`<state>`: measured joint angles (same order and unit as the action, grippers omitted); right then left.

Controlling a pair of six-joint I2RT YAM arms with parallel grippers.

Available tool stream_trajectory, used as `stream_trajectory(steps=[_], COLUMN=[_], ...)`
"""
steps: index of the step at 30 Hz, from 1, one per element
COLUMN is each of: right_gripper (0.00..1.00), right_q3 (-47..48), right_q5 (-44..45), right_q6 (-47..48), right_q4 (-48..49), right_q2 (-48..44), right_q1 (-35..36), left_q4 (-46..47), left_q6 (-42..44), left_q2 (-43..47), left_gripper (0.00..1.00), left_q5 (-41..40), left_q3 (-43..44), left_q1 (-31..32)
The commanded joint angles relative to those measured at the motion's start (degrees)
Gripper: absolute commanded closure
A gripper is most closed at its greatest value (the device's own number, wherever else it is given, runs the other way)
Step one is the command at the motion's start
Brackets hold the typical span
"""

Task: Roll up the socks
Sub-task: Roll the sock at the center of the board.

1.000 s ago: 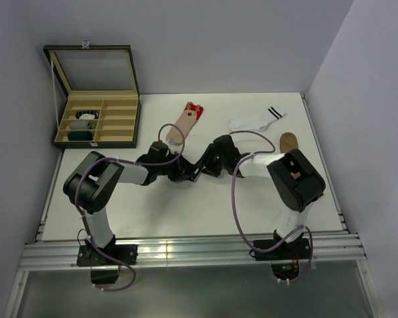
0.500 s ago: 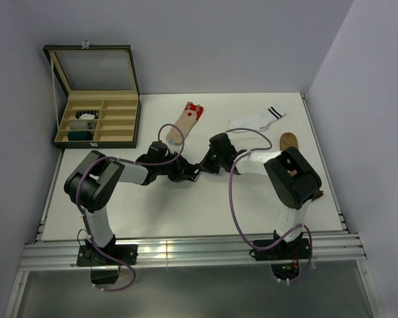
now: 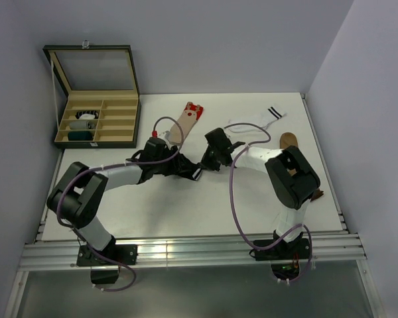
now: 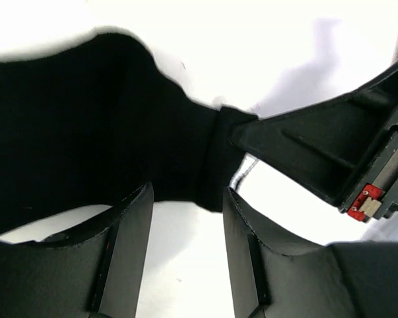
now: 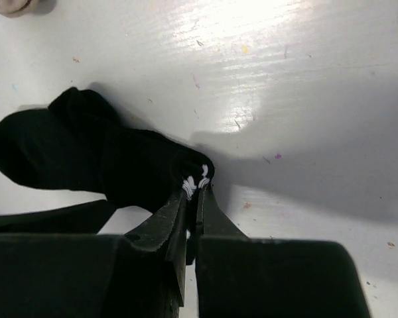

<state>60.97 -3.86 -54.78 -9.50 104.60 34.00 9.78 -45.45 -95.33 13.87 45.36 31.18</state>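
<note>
A black sock lies bunched on the white table. My right gripper is shut on its white-striped cuff. In the left wrist view the same black sock fills the upper left, and my left gripper stands open just short of its edge with only bare table between the fingers. In the top view both grippers meet at mid-table, left gripper and right gripper. A beige sock with a red cuff, a white sock with black stripes and a brown sock lie further back.
An open compartment box with rolled socks in its left cells stands at the back left. Walls close the table at the back and on both sides. The right gripper's body sits close to my left fingers.
My right gripper has shut on the black sock's cuff. My left gripper has opened and let the sock go, and the left arm's elbow has swung out to the left.
</note>
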Motion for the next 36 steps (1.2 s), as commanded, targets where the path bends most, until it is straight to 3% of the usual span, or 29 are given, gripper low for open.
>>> stream_trajectory(steps=[1, 5, 11, 17, 21, 27, 36], right_gripper=[1.0, 1.0, 1.0, 1.0, 1.0, 1.0, 1.0], right_q3=[4.4, 6.0, 6.9, 7.3, 7.5, 7.9, 8.3], right_q5=[2.0, 1.2, 0.8, 0.3, -0.1, -0.5, -1.0], right_q6=[0.0, -0.3, -0.1, 0.0, 0.4, 0.4, 0.3], right_q4=[-4.4, -5.6, -6.7, -6.8, -6.8, -6.9, -7.0], right_q2=[1.2, 2.5, 3.0, 3.4, 3.5, 4.0, 4.2], right_q1=[0.5, 0.7, 0.8, 0.8, 0.8, 0.8, 0.8], left_q4=[-2.7, 0.7, 4.5, 4.6, 4.5, 5.1, -1.2], left_q6=[10.1, 19.5, 25.1, 27.8, 28.4, 29.7, 28.8], left_q2=[3.7, 3.7, 2.5, -0.7, -0.8, -1.1, -4.9], left_gripper=[0.49, 0.5, 0.49, 0.49, 0.49, 0.5, 0.49], left_q5=[-11.5, -20.4, -27.7, -29.0, -34.2, -32.2, -35.6], left_q3=[2.5, 1.9, 2.5, 4.5, 5.1, 4.5, 8.2], left_q1=[2.7, 10.6, 17.8, 19.4, 21.4, 22.5, 23.7])
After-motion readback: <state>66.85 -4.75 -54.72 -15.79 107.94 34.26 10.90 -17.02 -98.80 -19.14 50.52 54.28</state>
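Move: The black sock's striped cuff, the left hand's goal, lies about 6 cm to its right, 1 cm back and 3 cm lower; the sock's foot stretches roughly 9 cm left and 3 cm ahead of that hand. The right hand holds the cuff's outer corner, with the cuff's middle some 3 cm back, 3 cm left and 1 cm below. Beyond them the reindeer sock lies about 18 cm ahead and 2 cm right of the left hand. Rightwards and slightly back, the left hand travels about 5 cm over the black sock towards its cuff beside the right gripper, rising barely a centimetre before settling to its starting height. On the way it rolls some 45 degrees about the line of its fingers, left side rising, and they swing to point more forward, staying half open. The right hand stays put and keeps its pinch on the cuff's corner. ##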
